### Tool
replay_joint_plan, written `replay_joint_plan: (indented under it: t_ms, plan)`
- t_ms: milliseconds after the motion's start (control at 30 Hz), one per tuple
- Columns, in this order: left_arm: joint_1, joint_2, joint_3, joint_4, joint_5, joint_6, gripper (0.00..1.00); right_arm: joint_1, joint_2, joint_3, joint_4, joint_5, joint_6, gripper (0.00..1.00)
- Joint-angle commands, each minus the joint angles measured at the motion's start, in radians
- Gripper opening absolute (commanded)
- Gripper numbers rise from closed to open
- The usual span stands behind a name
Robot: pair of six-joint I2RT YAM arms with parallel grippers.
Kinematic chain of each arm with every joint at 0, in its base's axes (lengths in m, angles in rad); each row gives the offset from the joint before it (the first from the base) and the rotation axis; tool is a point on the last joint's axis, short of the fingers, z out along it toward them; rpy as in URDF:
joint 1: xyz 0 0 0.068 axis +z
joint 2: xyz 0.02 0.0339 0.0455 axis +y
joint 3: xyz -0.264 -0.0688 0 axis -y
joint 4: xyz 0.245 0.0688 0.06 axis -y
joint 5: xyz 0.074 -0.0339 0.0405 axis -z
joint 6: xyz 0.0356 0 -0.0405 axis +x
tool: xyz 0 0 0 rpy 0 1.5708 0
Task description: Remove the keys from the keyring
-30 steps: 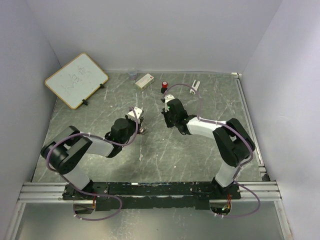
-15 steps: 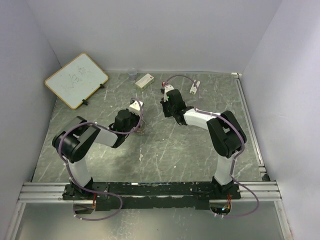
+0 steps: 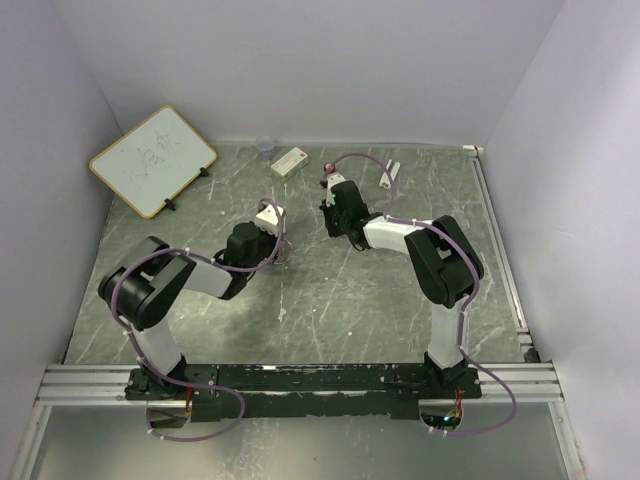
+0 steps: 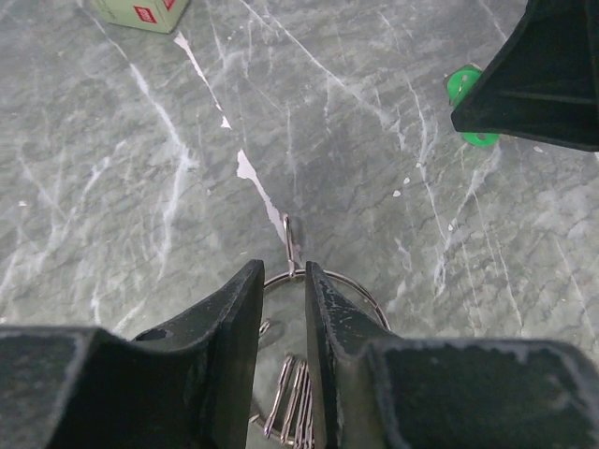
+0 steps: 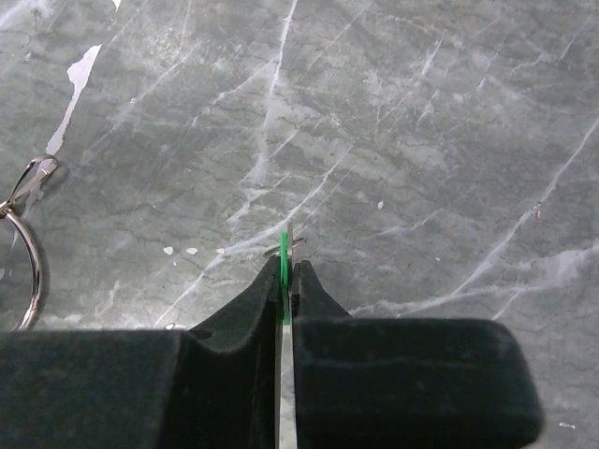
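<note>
The keyring (image 4: 374,297) lies flat on the grey marbled table, and the thin wire of the keyring (image 3: 284,257) barely shows from above. My left gripper (image 4: 284,271) stands over the ring's far edge with its jaws slightly open, the wire crossing the gap and silvery metal strips lying between the fingers. My left gripper (image 3: 278,245) holds nothing. My right gripper (image 5: 284,273) is shut on the green key (image 5: 283,267), seen edge-on. In the left wrist view the green key (image 4: 465,92) is apart from the ring, to its far right. My right gripper (image 3: 332,224) is right of the left one.
A tilted whiteboard (image 3: 152,160) stands at the back left. Along the back lie a clear cup (image 3: 265,148), a white block (image 3: 290,161), a red-capped knob (image 3: 329,170) and a small white piece (image 3: 390,175). White walls close in three sides.
My left gripper's jaws have opened from shut over the ring. My right gripper has drawn back toward the far wall, still shut on the green key.
</note>
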Motion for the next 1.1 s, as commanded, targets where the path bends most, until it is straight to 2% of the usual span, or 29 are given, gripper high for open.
replay_joint_plan:
  t_ms: [0,33,133,267,300,333,533,733,800,867,900,933,967,1067]
  plan:
    - [0.006,-0.102,-0.044,0.036,-0.036,-0.009,0.37,-0.006,0.015,0.020,0.011,-0.025,0.005,0.00]
    - [0.006,-0.125,-0.053,0.036,-0.040,-0.012,0.38,-0.007,0.018,0.019,0.013,-0.026,0.006,0.01]
    - [0.006,-0.194,-0.073,0.015,-0.048,-0.019,0.42,-0.007,0.026,0.015,0.013,-0.033,0.010,0.13]
    - [0.007,-0.288,-0.106,-0.011,-0.048,-0.034,0.52,-0.007,0.030,0.007,0.025,-0.046,0.016,0.25]
    - [0.006,-0.310,-0.116,-0.016,-0.048,-0.039,0.86,-0.007,0.029,0.006,0.027,-0.051,0.018,0.27]
    - [0.006,-0.335,-0.125,-0.021,-0.049,-0.042,0.99,-0.007,0.029,0.006,0.028,-0.056,0.020,0.28]
    - [0.006,-0.470,-0.159,-0.085,-0.070,-0.036,1.00,-0.008,-0.013,-0.012,0.042,-0.063,0.023,0.30]
    - [0.006,-0.598,-0.164,-0.178,-0.081,-0.024,1.00,-0.005,-0.140,-0.064,0.076,-0.019,0.018,0.33]
    - [0.006,-0.640,-0.165,-0.220,-0.095,-0.031,1.00,-0.006,-0.189,-0.092,0.084,0.007,0.022,0.37]
    - [0.006,-0.676,-0.160,-0.282,-0.113,-0.046,1.00,-0.006,-0.246,-0.133,0.096,0.032,0.030,0.47]
    - [0.006,-0.692,-0.159,-0.309,-0.124,-0.052,0.99,-0.006,-0.276,-0.144,0.103,0.047,0.036,0.48]
    - [0.006,-0.709,-0.159,-0.337,-0.129,-0.061,1.00,-0.006,-0.306,-0.192,0.113,0.063,0.041,0.70]
    - [0.006,-0.724,-0.160,-0.365,-0.138,-0.070,1.00,-0.006,-0.339,-0.224,0.123,0.085,0.048,0.86]
    - [0.006,-0.769,-0.165,-0.435,-0.147,-0.089,1.00,-0.006,-0.439,-0.306,0.135,0.238,0.086,0.95]
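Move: The keyring, still strung with keys, lies roughly 2 cm back of the left hand and about 4 cm below it, neither left nor right. The right hand still pinches the green tag at its fingertips, a centimetre below the hand point and just over the table. From that hand the keyring is some 10 cm left and 4 back, the yellow tag about 7 cm right and 2 back, and the red stamp some 12 cm straight ahead. Upward, with some draw back and to its left, the left hand leaves the keyring, climbing about 14 cm while its part-open fingers spread fully and tilt up. The right hand first sinks slightly and opens to let go of the green tag on the table, then lifts away about 9 cm, easing back and right, tips tilting up as its fingers spread wide. ##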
